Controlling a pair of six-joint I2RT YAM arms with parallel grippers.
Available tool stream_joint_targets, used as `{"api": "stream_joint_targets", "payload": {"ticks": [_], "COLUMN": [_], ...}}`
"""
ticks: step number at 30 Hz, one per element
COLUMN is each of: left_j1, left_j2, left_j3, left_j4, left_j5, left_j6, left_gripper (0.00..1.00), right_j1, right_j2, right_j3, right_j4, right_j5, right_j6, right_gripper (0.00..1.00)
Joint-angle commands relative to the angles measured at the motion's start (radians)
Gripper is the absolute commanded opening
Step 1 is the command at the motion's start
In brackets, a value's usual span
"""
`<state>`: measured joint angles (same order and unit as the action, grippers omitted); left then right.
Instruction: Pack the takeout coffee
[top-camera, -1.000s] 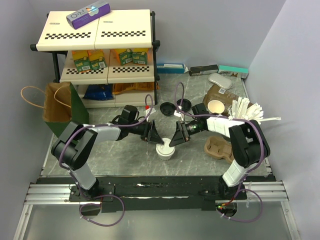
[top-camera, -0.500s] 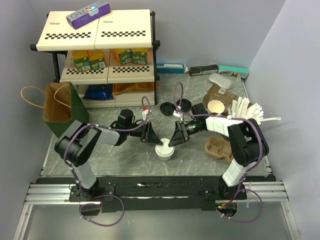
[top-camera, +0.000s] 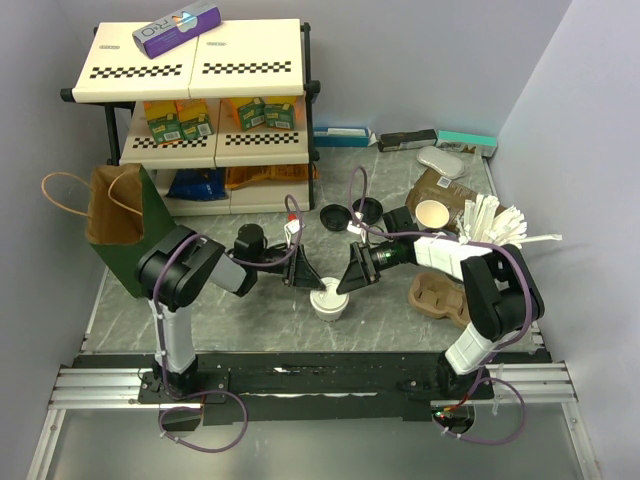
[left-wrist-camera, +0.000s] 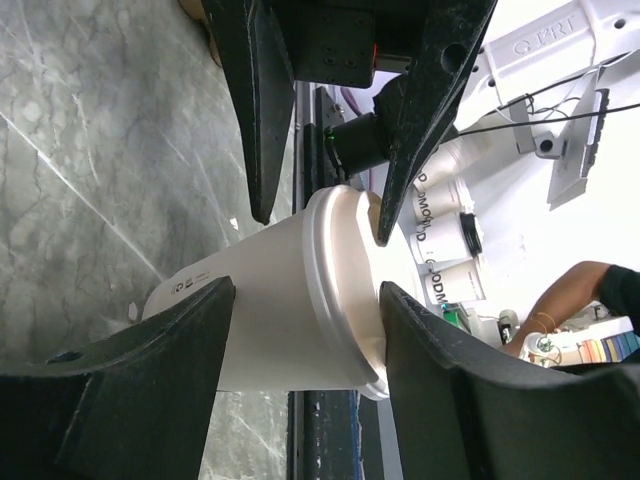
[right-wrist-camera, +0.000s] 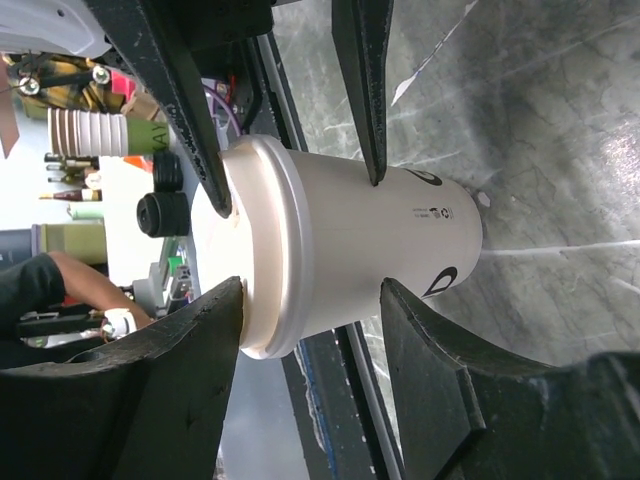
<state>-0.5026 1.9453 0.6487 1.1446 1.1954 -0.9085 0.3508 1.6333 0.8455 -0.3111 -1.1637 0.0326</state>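
Note:
One takeout coffee cup (top-camera: 330, 298), white with a white lid on it, stands on the marble table (top-camera: 260, 320) between both grippers. My left gripper (top-camera: 305, 272) reaches it from the left and my right gripper (top-camera: 355, 270) from the right, both turned on their sides. In the left wrist view the cup (left-wrist-camera: 270, 300) lies across the frame between the spread jaws of the left gripper (left-wrist-camera: 305, 290): one finger rests against the lid's top, the other stands beside the wall. The right gripper (right-wrist-camera: 310, 285) holds the same stance on the cup (right-wrist-camera: 340, 250). Both are open. A second, lidless cup (top-camera: 431, 213) stands at the right.
A brown pulp cup tray (top-camera: 435, 295) lies right of the cup. Two black lids (top-camera: 335, 215) sit just behind the grippers. A tumbler of white sticks (top-camera: 490, 225) stands far right. A paper bag (top-camera: 105, 205) and a stocked shelf (top-camera: 200, 110) fill the back left.
The left arm has folded in, its elbow drawn right, and its gripper has turned a little in place. The right gripper has stayed in place with its jaws slightly wider.

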Motion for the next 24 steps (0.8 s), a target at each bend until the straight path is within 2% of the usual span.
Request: {"api": "stream_joint_targets", "payload": {"ticks": [1,4,6,7,8,10,11,14,15,17,21,24], "left_j1": [0.007,0.007,0.006,0.006,0.006,0.006,0.006,0.007,0.009,0.013,0.018,0.018], "left_j2": [0.077,0.017,-0.038,-0.058,-0.100,-0.141,-0.176,-0.218,-0.224,-0.255,-0.344,-0.399], "left_j3": [-0.027,-0.005,0.012,0.025,0.051,0.078,0.107,0.166,0.180,0.212,0.207,0.163], "left_j4": [0.113,0.084,0.054,0.011,-0.113,-0.244,-0.398,-0.584,-0.712,-0.807,-1.008,-1.045], "left_j5": [-0.073,-0.053,-0.045,-0.045,-0.048,-0.066,-0.075,-0.115,-0.134,-0.166,-0.209,-0.220], "left_j6": [-0.012,-0.039,-0.043,-0.008,0.025,0.152,0.199,0.350,0.418,0.480,0.607,0.626], "left_gripper": [0.64,0.67,0.73,0.94,0.99,0.99,0.99,0.99,0.99,0.99,0.99,0.99], "right_j1": [0.005,0.005,0.005,0.005,0.004,0.005,0.005,0.001,0.002,0.001,-0.004,-0.004], "right_j2": [-0.013,-0.044,-0.055,-0.059,-0.061,-0.069,-0.075,-0.089,-0.089,-0.093,-0.124,-0.136], "right_j3": [-0.025,-0.014,-0.008,0.004,0.010,0.033,0.040,0.063,0.067,0.078,0.090,0.098], "right_j4": [0.021,0.020,0.021,0.017,0.010,0.001,-0.002,-0.023,-0.029,-0.046,-0.104,-0.140], "right_j5": [0.116,0.076,0.053,0.050,0.049,0.048,0.055,0.073,0.073,0.065,0.079,0.081], "right_j6": [-0.059,-0.068,-0.068,-0.069,-0.071,-0.080,-0.082,-0.092,-0.097,-0.108,-0.151,-0.180], "right_gripper": [0.63,0.64,0.66,0.66,0.67,0.70,0.71,0.75,0.83,0.99,1.00,1.00]}}
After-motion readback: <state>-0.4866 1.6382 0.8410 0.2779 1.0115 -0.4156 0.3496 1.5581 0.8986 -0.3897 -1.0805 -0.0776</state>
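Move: The lidded coffee cup stands between the two facing hands, its middle about 4 cm to the left hand's right, 3 cm back and 4 cm below; from the right hand it is about 4 cm left, 2 cm back and 4 cm below. On the table, some 8 cm below the hands, the nearer black lid lies 17 cm ahead and 5 cm right of the left hand. The cup carrier is level with the right hand, about 20 cm to its right. Up and forward goes the left hand, about 4 cm each way, opening from around the lid rim to full width, tilting its left side up and ending with a small turn back and leftward away from the cup. The right hand starts later and goes less far, easing 1–2 cm up and forward as its fingers also spread wide and let go of the rim, the wrist turning about 10 degrees. ##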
